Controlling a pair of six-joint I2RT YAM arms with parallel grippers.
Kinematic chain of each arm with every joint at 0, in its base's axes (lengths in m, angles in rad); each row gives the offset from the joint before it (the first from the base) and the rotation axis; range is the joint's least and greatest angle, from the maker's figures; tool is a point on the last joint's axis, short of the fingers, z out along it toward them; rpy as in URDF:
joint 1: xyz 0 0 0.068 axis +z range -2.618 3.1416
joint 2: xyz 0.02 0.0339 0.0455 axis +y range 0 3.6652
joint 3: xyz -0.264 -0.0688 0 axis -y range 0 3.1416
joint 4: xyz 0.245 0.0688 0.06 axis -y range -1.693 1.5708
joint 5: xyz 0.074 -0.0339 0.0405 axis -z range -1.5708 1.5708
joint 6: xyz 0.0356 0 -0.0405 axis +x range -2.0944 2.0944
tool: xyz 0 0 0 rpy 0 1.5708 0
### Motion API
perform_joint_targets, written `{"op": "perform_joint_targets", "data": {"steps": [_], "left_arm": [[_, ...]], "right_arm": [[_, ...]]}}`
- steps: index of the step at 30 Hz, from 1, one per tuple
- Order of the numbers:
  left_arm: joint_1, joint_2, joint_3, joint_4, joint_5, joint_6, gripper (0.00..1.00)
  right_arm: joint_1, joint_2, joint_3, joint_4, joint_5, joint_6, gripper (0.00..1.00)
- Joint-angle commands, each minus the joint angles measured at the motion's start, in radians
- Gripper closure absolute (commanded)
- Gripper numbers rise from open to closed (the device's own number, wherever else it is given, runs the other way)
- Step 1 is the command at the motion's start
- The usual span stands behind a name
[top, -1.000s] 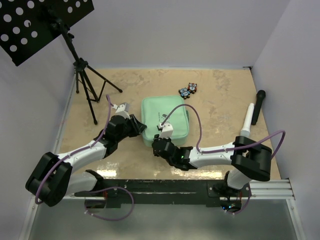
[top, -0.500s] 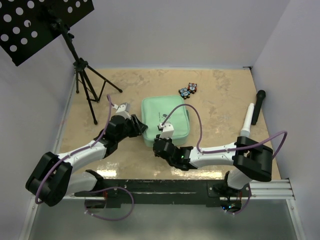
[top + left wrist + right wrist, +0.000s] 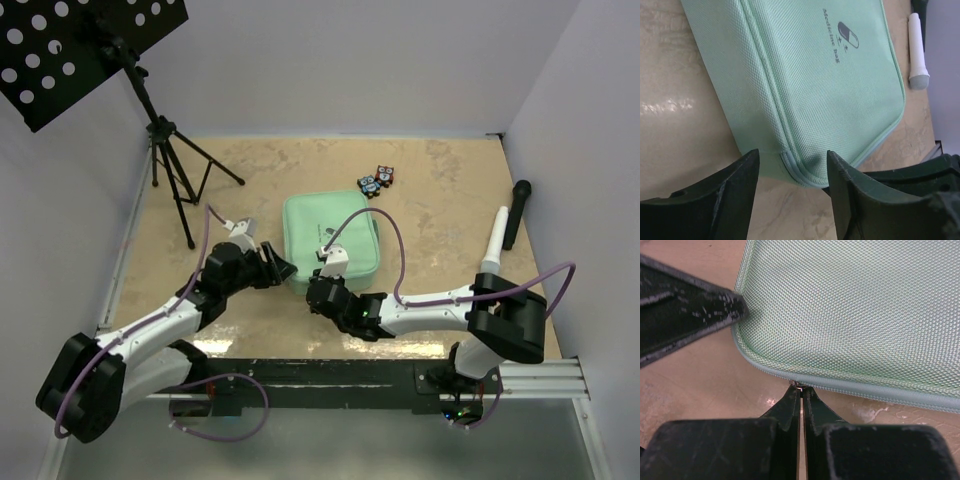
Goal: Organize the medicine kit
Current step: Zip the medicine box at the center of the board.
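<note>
The medicine kit (image 3: 330, 235) is a mint-green zip case lying closed and flat mid-table, with a pill mark on its lid (image 3: 847, 35). My right gripper (image 3: 318, 290) is at its near edge, shut on the small metal zipper pull (image 3: 799, 386) near the kit's near-left corner (image 3: 747, 340). My left gripper (image 3: 283, 270) stands open just off that same corner, its fingers (image 3: 735, 185) apart on either side of the corner seam (image 3: 792, 170), not touching it. One left finger (image 3: 690, 315) shows in the right wrist view.
A black music stand on a tripod (image 3: 175, 170) stands at the back left. Two small owl figures (image 3: 377, 180) lie behind the kit. A white microphone (image 3: 495, 240) and a black microphone (image 3: 518, 212) lie at the right, near the wall.
My left gripper has opened wider and shifted slightly toward the near side, still by the kit's corner. My right gripper has closed fully at the kit's near edge.
</note>
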Motion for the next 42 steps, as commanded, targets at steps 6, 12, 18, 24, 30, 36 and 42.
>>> {"op": "perform_joint_targets", "data": {"steps": [6,12,18,24,30,36,42], "left_arm": [[-0.031,0.001,-0.09,0.122,0.109,-0.143,0.4],[-0.067,0.024,-0.048,0.116,0.042,-0.181,0.47],[-0.071,0.054,-0.037,0.096,0.022,-0.169,0.81],[-0.07,0.055,-0.03,0.077,0.014,-0.153,1.0],[-0.068,0.049,-0.027,0.07,-0.016,-0.147,1.0],[-0.059,-0.014,-0.031,0.034,-0.105,-0.144,1.0],[-0.047,-0.031,-0.034,0.013,-0.155,-0.143,1.0]], "right_arm": [[-0.002,-0.015,0.028,-0.013,0.061,0.016,1.0],[-0.002,-0.008,0.037,-0.01,0.059,0.013,1.0],[-0.002,-0.008,0.041,-0.011,0.059,0.009,1.0],[-0.002,-0.018,0.03,-0.016,0.061,0.012,1.0],[-0.003,-0.027,0.027,-0.039,0.07,0.016,1.0],[-0.003,-0.079,0.005,-0.086,0.07,0.033,1.0],[-0.002,-0.143,-0.033,-0.137,0.078,0.055,1.0]]}}
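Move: The left hand, its fingers spread, has the box's near left corner seam about 2 cm back, 2 cm to its right and just below; the medicine box's middle lies some 6 cm ahead, 9 cm right and 5 cm lower. The right hand already grips the zipper pull on the near seam; from it the box's middle is about 9 cm ahead, 4 cm right and 3 cm lower, and the left corner seam roughly 1 cm ahead and 4 cm left. Back about 2.5 cm, then to its right 2 cm and slightly down, the left hand settles around the near left corner, rolling and tipping a little, then closes and pinches the corner seam while easing forward 1.5 cm. The right hand keeps hold of the zipper pull, nearly still until it draws right and up some 1.5 cm at the end, as the left drifts slightly left. ##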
